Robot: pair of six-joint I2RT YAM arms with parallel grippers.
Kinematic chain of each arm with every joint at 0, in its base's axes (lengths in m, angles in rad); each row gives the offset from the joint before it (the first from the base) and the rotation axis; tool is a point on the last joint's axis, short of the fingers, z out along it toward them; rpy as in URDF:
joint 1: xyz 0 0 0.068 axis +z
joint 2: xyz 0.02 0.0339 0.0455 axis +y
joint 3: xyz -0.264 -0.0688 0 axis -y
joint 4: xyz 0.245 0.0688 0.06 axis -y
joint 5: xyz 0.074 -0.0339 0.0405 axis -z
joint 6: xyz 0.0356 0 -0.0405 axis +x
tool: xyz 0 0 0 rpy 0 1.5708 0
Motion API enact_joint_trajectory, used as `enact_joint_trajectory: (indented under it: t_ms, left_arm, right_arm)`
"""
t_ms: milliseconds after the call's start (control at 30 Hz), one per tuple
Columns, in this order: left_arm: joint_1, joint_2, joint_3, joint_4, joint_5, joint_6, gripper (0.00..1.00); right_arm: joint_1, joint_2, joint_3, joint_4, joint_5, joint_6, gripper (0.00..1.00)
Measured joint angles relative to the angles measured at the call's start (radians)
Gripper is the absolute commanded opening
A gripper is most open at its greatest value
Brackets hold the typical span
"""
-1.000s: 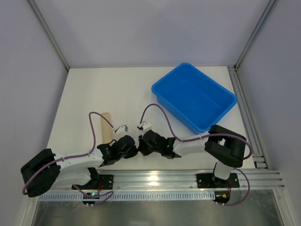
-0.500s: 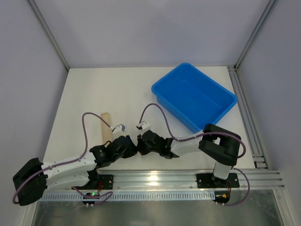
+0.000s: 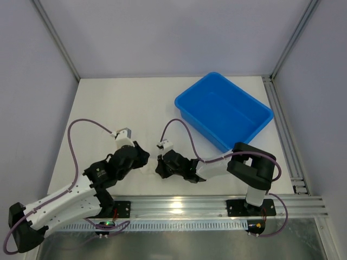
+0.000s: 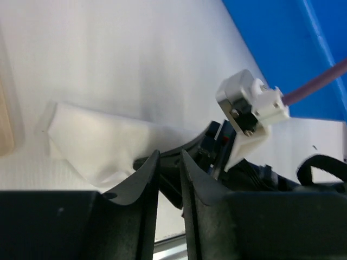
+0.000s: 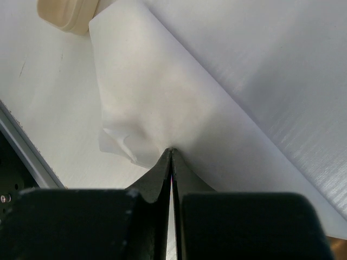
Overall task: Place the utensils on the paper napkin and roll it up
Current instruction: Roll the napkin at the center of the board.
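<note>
The paper napkin [image 5: 162, 97] lies as a loose white roll on the table, also seen in the left wrist view as the same napkin [image 4: 97, 141]. My right gripper [image 5: 171, 151] is shut, its tips pinching a puckered spot on the napkin's near side. My left gripper [image 4: 169, 158] hangs just left of the roll, a little open, with nothing between its fingers [image 4: 149, 173]. In the top view the left gripper [image 3: 141, 157] and the right gripper [image 3: 159, 167] face each other near the table's front edge. The utensils are hidden.
A blue bin [image 3: 223, 111] stands at the back right. A long tan tray [image 5: 68, 13] lies just past the roll's far end and shows at the left edge [image 4: 5, 119] of the left wrist view. The metal rail [image 3: 179, 206] runs along the front.
My left gripper has opened a little and drawn back to the left, away from the right gripper. The right gripper has stayed shut on the napkin.
</note>
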Motion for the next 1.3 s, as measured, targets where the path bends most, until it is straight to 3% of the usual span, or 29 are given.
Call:
enact_joint_trajectory:
  t_ms: [200,333,733,1300]
  left_arm:
    - [0.182,0.147,-0.021,0.051,0.161,0.096,0.0]
    - [0.247,0.219,-0.048,0.106,0.269,0.142,0.0]
    - [0.248,0.224,-0.149,0.262,0.428,0.166,0.0]
    - [0.248,0.309,-0.216,0.26,0.397,0.087,0.0]
  right_arm:
    - [0.0,0.0,0.0,0.0,0.0,-0.001,0.04]
    - [0.0,0.0,0.0,0.0,0.0,-0.001,0.04]
    - [0.0,0.0,0.0,0.0,0.0,-0.001,0.03]
    - [-0.013,0.0,0.016,-0.033,-0.019,-0.008,0.04]
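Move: The folded napkin's middle lies about 14 cm below the left hand, 5 cm to its right and 1 cm ahead; it is roughly 2 cm ahead of and just 1 cm right of the right hand, whose tips already rest at its near edge, about 1 cm above its middle. At napkin height, the spoon pokes out some 11 cm right and 1 cm ahead of the left hand, and the wooden tray stands 11 cm left and 8 cm ahead. The napkin is kept down at its near edge by the right hand's shut tips, which stay put, while the left hand sinks about 12 cm towards it, drifting forward and left at first, then back and slightly right. The left fingers close early on, the hand tips some 20 degrees further downward, and its shut tips come down onto the napkin just left of the right ones. ##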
